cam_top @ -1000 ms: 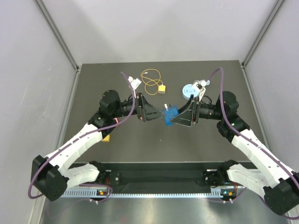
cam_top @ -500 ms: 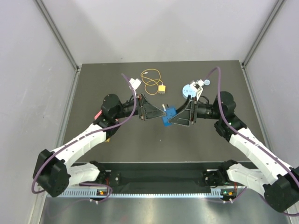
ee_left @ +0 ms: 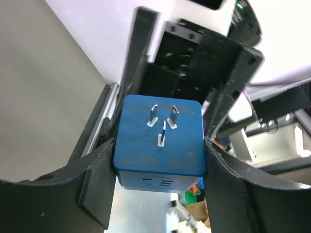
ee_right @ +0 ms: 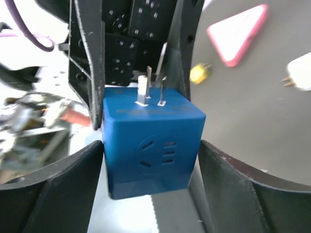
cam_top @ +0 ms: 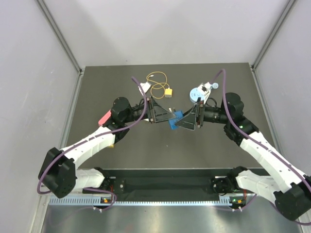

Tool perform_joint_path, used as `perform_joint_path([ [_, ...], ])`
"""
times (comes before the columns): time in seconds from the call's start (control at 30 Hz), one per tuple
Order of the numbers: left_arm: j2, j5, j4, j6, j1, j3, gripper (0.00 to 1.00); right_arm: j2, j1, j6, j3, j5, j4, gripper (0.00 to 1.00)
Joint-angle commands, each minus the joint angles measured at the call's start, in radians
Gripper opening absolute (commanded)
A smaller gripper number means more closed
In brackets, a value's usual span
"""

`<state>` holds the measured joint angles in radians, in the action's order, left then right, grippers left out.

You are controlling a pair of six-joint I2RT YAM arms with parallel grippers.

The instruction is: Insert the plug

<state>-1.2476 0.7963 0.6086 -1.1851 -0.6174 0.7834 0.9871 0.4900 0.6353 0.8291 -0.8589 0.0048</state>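
Observation:
The plug (cam_top: 168,92) is a small yellow connector lying on the dark table at the back middle. Its thin yellow wire (cam_top: 156,81) loops behind it, and neither gripper touches it. A blue socket cube (cam_top: 174,121) with metal prongs hangs between both grippers, just in front of the plug. My left gripper (cam_top: 165,116) meets it from the left, its fingers touching both sides of the cube (ee_left: 158,141) in the left wrist view. My right gripper (cam_top: 183,122) holds it from the right, fingertips against the cube (ee_right: 150,145).
A pink triangle (cam_top: 104,118) lies at the left, also in the right wrist view (ee_right: 236,34). A loose yellow block (cam_top: 111,144) peeks from under the left arm. A white adapter (cam_top: 144,88) and a round blue-white thing (cam_top: 197,93) lie at the back.
My left gripper has moved right up to the blue cube and now has its fingers on it. The right gripper with the cube has shifted slightly left.

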Motion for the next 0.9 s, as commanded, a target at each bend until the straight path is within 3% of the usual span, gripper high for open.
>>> perform_joint_path([
  [0.0,0.027,-0.066,0.01,-0.099,-0.012,0.056,0.0,-0.073,0.01,-0.241,0.08,0.208,-0.187,0.83],
  [0.03,0.037,-0.08,0.0,-0.114,-0.012,0.056,0.0,-0.091,0.012,-0.265,0.081,0.239,-0.204,0.9],
  [0.17,0.056,-0.175,-0.098,-0.186,-0.011,0.054,0.0,-0.195,0.012,-0.376,0.049,0.417,-0.226,0.95],
  [0.4,0.053,-0.244,-0.003,-0.447,-0.012,-0.004,0.0,-0.355,0.024,-0.436,-0.054,0.537,-0.054,1.0],
  [0.6,0.045,-0.296,-0.007,-0.562,-0.012,-0.021,0.0,-0.349,0.085,-0.425,-0.111,0.586,0.154,1.0],
  [0.87,0.068,-0.327,-0.047,-0.62,-0.01,-0.027,0.0,-0.275,0.264,-0.486,-0.073,0.793,0.185,1.0],
])
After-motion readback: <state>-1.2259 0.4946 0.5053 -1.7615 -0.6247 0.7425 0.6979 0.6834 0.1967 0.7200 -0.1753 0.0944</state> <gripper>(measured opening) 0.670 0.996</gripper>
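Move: The blue plug sits between the two hands at about their own height, its middle some 2 cm right of the left hand point and 2 cm left of the right one. From the left hand, the round socket lies about 28 cm ahead, 15 cm right and 22 cm below; at the same depth, the yellow charger is roughly 31 cm straight ahead, and the small white plug about 13 cm ahead and 13 cm left. The right hand, its fingers already parting, opens fully and comes free of the blue plug, drawing about 7 cm to the right while rising some 4 cm and edging 3 cm forward, then swings back left by nearly 3 cm without reaching the plug, having turned clockwise and rolled its forward side up. The left hand keeps its pinch on the plug throughout, carries it about 4 cm forward at nearly the same height, and rolls it by nearly 40 degrees so that its forward side goes down, the fingertips swinging slightly forward. ##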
